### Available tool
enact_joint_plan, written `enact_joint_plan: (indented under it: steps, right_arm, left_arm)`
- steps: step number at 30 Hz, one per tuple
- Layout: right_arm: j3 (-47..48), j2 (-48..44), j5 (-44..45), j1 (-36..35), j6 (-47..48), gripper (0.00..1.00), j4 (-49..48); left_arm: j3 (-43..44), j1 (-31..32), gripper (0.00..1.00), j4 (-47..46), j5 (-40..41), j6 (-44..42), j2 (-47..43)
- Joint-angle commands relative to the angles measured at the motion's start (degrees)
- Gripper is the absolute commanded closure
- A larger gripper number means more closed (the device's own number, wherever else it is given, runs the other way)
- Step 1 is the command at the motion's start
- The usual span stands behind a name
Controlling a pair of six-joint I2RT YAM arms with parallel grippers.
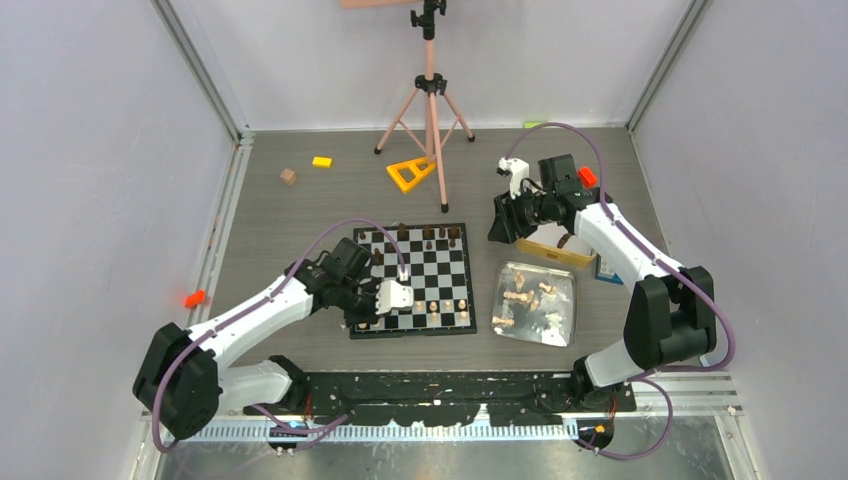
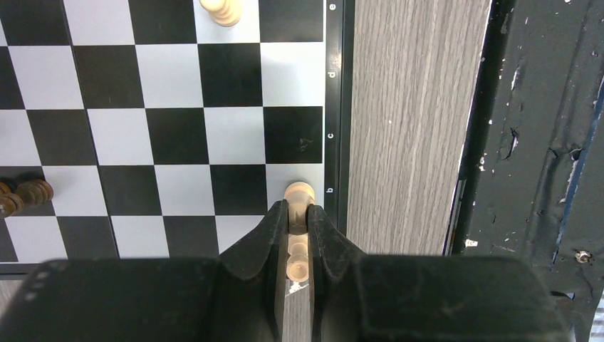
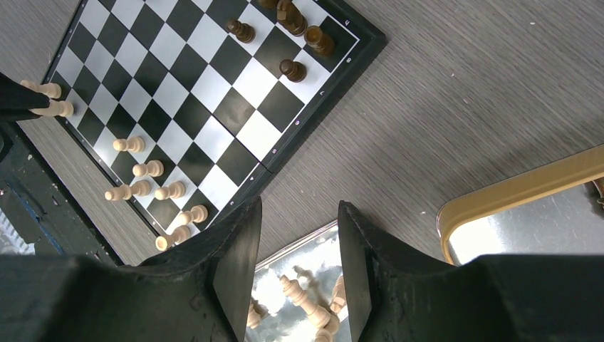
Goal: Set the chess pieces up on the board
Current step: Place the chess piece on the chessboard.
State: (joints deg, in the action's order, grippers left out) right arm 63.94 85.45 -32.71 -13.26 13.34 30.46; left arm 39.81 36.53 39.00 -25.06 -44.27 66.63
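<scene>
The board [image 1: 413, 262] lies in the middle of the table. Dark chess pieces [image 1: 428, 233] stand along its far edge and light ones [image 1: 440, 307] along its near edge. My left gripper [image 2: 298, 208] is shut on a light knight [image 2: 299, 192], over the white edge square marked b at the board's near left corner [image 1: 364, 320]. My right gripper [image 3: 299, 214] hangs open and empty above the table to the right of the board [image 1: 503, 228]. Below it lies the silver tray [image 3: 285, 260] with loose light pieces [image 3: 308, 296].
The silver tray [image 1: 566, 290] lies right of the board, with a gold-rimmed tin [image 1: 553, 253] behind it. A pink tripod [image 1: 430, 110], a yellow triangle block [image 1: 411, 174], a yellow block [image 1: 321, 161] and a wooden block [image 1: 288, 177] stand at the back. A red object [image 1: 194, 298] lies at the left wall.
</scene>
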Motion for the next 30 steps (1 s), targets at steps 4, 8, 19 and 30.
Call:
enact_joint_plan:
  steps: [4, 8, 19, 30]
  right_arm:
    - [0.1, 0.0, -1.1, 0.2, 1.0, 0.50, -0.7]
    - [0.1, 0.1, -1.1, 0.2, 1.1, 0.51, -0.6]
    - [0.4, 0.6, -1.4, 0.2, 1.3, 0.51, -0.2]
    - [2.6, -1.5, 2.9, 0.2, 7.7, 0.49, 11.0]
  left_arm:
    - [0.7, -0.7, 0.98, -1.3, -0.5, -1.6, 0.9]
    - [0.7, -0.8, 0.93, -1.3, -0.8, -1.8, 1.4]
    - [1.9, -0.7, 0.68, -1.8, 0.9, 0.3, 1.6]
    - [12.0, -1.5, 0.42, 0.6, -1.6, 6.7, 2.5]
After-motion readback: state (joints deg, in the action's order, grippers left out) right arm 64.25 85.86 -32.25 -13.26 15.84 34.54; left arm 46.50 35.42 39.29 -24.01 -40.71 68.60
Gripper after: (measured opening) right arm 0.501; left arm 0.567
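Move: The left hand holds a light chess piece practically over its square, b1, with the board surface about 3 cm below the fingertips' grip. The light piece on a1 stands level with it, some 3 cm to the left; the nearest light pawn on the other side is about 8 cm right and 3 cm ahead, and a dark piece stands roughly 13 cm straight ahead. From the open, empty right hand, that square lies about 16 cm back, 22 cm left and 10 cm down. The left hand eases the light piece down a bit under 1 cm onto its square beside the a1 piece, almost without sideways travel, and its fingers start to open while it is still settling, from nearly shut to a little over half open. It then comes free, rising some 3.5 cm while drawing forward about 2.5 cm and slightly right over the board, and near the end the empty right hand begins to ease back and down by about 1.5 cm towards the metal tray. ##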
